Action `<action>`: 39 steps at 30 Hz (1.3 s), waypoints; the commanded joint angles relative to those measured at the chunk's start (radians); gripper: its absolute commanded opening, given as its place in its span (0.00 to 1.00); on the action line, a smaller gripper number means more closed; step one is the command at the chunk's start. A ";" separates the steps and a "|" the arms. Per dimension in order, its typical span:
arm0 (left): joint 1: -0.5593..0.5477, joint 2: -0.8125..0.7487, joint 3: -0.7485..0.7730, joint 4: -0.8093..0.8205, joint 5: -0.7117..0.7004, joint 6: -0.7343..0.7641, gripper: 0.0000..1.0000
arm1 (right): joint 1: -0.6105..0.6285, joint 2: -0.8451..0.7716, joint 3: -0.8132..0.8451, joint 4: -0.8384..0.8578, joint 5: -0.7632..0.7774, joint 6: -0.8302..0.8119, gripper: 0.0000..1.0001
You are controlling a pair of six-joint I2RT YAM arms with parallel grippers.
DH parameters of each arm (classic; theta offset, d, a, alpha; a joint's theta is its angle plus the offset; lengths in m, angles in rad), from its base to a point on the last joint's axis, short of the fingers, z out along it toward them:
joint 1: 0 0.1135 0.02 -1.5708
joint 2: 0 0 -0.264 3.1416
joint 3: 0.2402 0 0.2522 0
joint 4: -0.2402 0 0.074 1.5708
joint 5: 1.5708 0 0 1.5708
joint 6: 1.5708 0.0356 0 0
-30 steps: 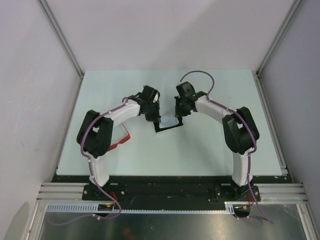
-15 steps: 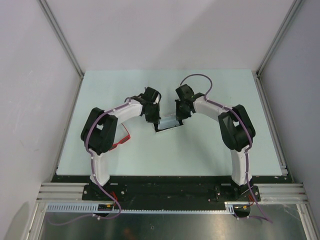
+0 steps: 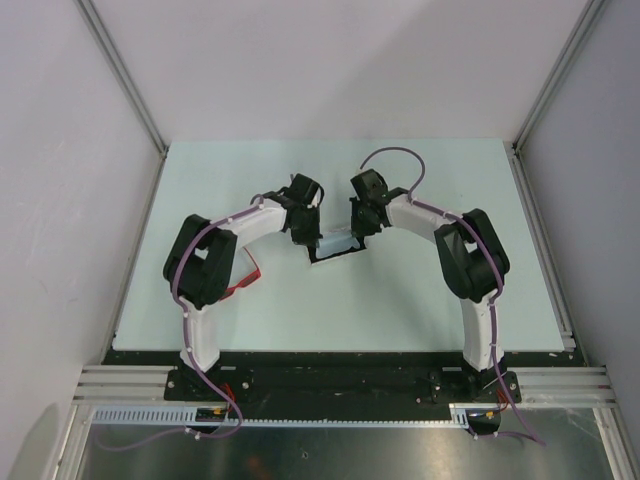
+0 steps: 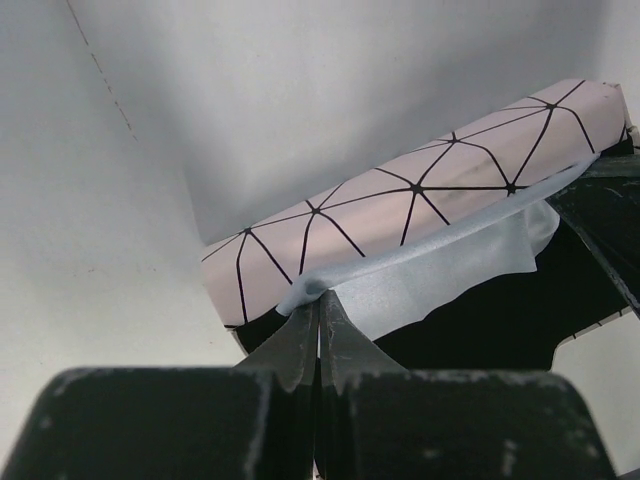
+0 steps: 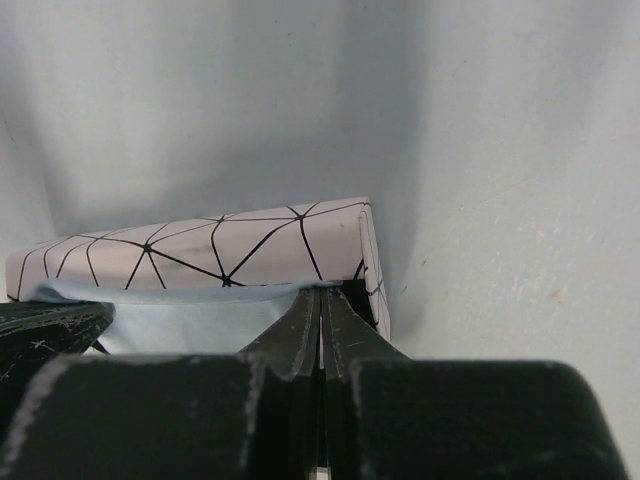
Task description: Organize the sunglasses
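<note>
The sunglasses (image 3: pixel 244 282), red-framed, lie on the table by my left arm's elbow, which partly hides them. The white case (image 3: pixel 335 256) with black line pattern lies open at the table's middle, its black inside showing. A light-blue cloth (image 3: pixel 336 243) stretches over it between both grippers. My left gripper (image 4: pixel 320 300) is shut on one corner of the cloth (image 4: pixel 440 270), in front of the case lid (image 4: pixel 420 195). My right gripper (image 5: pixel 321 292) is shut on the opposite corner of the cloth (image 5: pixel 190 325), against the case (image 5: pixel 200 255).
The pale table (image 3: pixel 430 300) is walled by grey panels on the left, right and back. Metal rails (image 3: pixel 130 90) run along its sides. A purple cable (image 3: pixel 395 152) loops above the right wrist.
The cloth still shows stretched between the two grippers over the open case. The left arm's elbow has shifted slightly right.
</note>
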 commanded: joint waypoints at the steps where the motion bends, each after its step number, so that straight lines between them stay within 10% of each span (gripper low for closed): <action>1: -0.003 0.009 0.011 0.009 -0.060 0.011 0.00 | -0.004 0.008 -0.015 0.044 0.032 -0.011 0.00; 15: -0.014 0.021 -0.014 0.009 -0.112 0.019 0.00 | 0.006 0.017 -0.020 0.053 0.052 -0.016 0.00; 39: -0.026 -0.097 -0.030 0.008 -0.166 0.002 0.50 | 0.013 -0.081 0.017 0.033 0.093 -0.010 0.34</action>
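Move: Both grippers pinch the far edge of the grey cloth just above the table, at the open sunglasses case. The case's middle lies about 4 cm to the right and 1 cm back of the left hand, and some 5 cm to the left and 3 cm back of the right hand, 1 cm below both. The cloth's middle is also roughly 4 cm to the left hand's right and level with it. The red sunglasses lie about 19 cm to its left and 6 cm back. Both hands stay low with the pinched cloth edge and sink only another half to one centimetre onto the black inside of the case, just short of its patterned flap. The left fingers then open first, to about half, as that hand tilts its tips some 5 degrees to the left, and the right fingers follow to about a third; both let go of the cloth and drift under 1 cm left, the left hand just beginning to rise. ##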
